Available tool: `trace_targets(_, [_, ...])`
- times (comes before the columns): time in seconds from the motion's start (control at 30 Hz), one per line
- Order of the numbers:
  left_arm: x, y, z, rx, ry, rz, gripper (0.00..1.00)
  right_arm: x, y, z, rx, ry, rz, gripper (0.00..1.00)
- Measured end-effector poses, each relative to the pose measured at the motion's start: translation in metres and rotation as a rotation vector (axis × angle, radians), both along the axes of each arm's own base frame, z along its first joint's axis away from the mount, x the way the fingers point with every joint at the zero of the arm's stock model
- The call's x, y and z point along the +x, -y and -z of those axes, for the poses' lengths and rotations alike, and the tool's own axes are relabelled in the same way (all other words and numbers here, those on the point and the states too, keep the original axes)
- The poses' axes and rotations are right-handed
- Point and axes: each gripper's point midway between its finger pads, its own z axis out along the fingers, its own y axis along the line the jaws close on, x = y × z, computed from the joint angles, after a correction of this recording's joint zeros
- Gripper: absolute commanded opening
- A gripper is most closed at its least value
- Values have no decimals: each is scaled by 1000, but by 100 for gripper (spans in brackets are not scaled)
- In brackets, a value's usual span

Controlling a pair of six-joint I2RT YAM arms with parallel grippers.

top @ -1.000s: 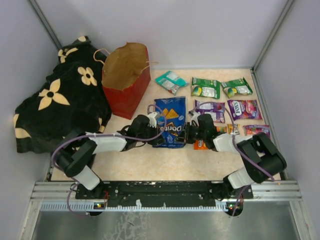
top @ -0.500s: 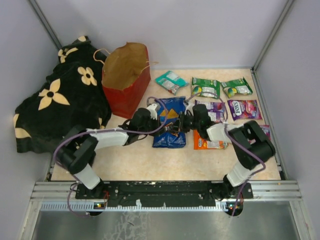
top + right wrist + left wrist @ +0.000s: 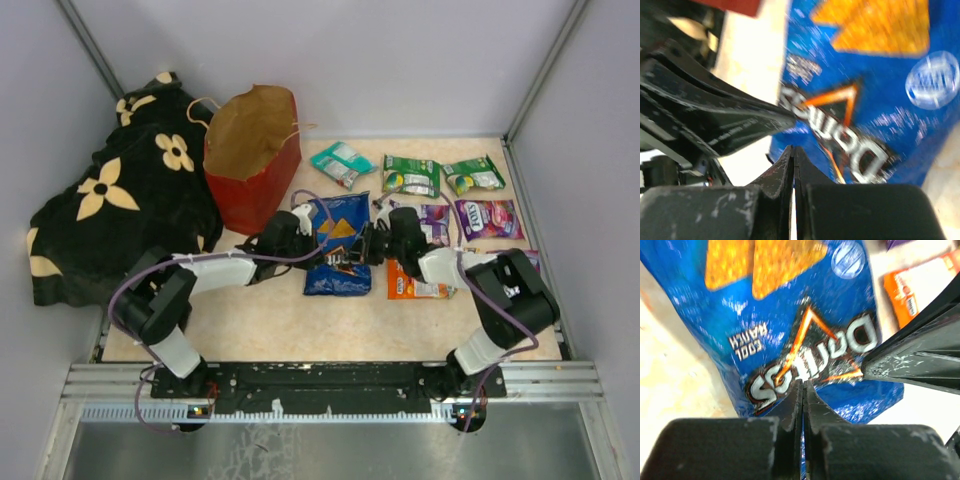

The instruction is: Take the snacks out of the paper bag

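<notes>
The red paper bag (image 3: 250,165) stands open at the back left, showing its brown inside. The snacks lie on the table to its right. The blue Doritos bag (image 3: 338,245) (image 3: 790,315) (image 3: 865,95) lies flat in the middle. My left gripper (image 3: 330,252) (image 3: 803,385) and right gripper (image 3: 352,254) (image 3: 793,149) meet tip to tip over its lower half, both shut with nothing between the fingers. A teal packet (image 3: 342,163), two green packets (image 3: 411,175) (image 3: 473,175), a purple one (image 3: 428,220) and a pink one (image 3: 488,217) lie behind. An orange packet (image 3: 415,287) (image 3: 907,292) lies beside the right arm.
A black blanket with cream flowers (image 3: 120,210) is heaped at the left against the paper bag. Grey walls close in the back and both sides. Another packet (image 3: 522,258) is partly hidden behind the right arm's elbow.
The right gripper has swung left and away from me, uncovering the orange packet. The left gripper has pushed slightly farther over the Doritos bag. Both stayed shut.
</notes>
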Motion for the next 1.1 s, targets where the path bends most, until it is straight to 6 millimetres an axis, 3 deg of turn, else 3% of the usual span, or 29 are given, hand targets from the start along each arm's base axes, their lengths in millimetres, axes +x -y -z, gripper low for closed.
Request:
trace_targets(0.13, [19, 5, -38, -7, 85, -9, 0, 26, -8, -56, 29, 143, 8, 0])
trace_targets(0.23, [31, 9, -57, -28, 129, -14, 0, 39, -12, -75, 45, 206, 15, 0])
trace_targets(0.33, [36, 7, -47, -22, 114, -22, 0, 43, -13, -59, 38, 183, 20, 0])
trace_targets(0.5, [27, -5, 14, 40, -2, -36, 0, 27, -6, 22, -9, -5, 36, 0])
trace_targets(0.53, [26, -4, 18, 28, -13, -31, 0, 21, -5, 34, -2, -47, 37, 0])
trace_targets(0.77, [27, -10, 13, 53, -5, -37, 0, 23, -2, 30, 2, -48, 48, 0])
trace_targets(0.87, [28, -14, -2, 77, 19, -37, 0, 26, 4, 15, -34, -17, 57, 0])
trace_targets(1.1, [58, -3, -61, 37, 156, -43, 0, 60, -2, -57, -25, 183, 62, 0])
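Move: The blue Doritos bag lies flat under both shut grippers. Its middle is about 3 cm ahead, 3 cm right and 3 cm below the left hand, and some 3 cm ahead, 4 cm left and 5 cm below the right. From the right hand, the orange pouch lies 16 cm right and 4 cm nearer, the purple pouch 16 cm right and 8 cm ahead. From the left hand, the teal pouch lies 23 cm ahead and 4 cm right. Over the Doritos bag both shut hands hop together towards its far end: up and forward some 5 to 7 cm, down again to just below their starting height, the right one lower, then after a brief stay up and forward again. They end about 6 cm farther out and 6 cm higher, both wrists tipped up roughly 10 degrees. ##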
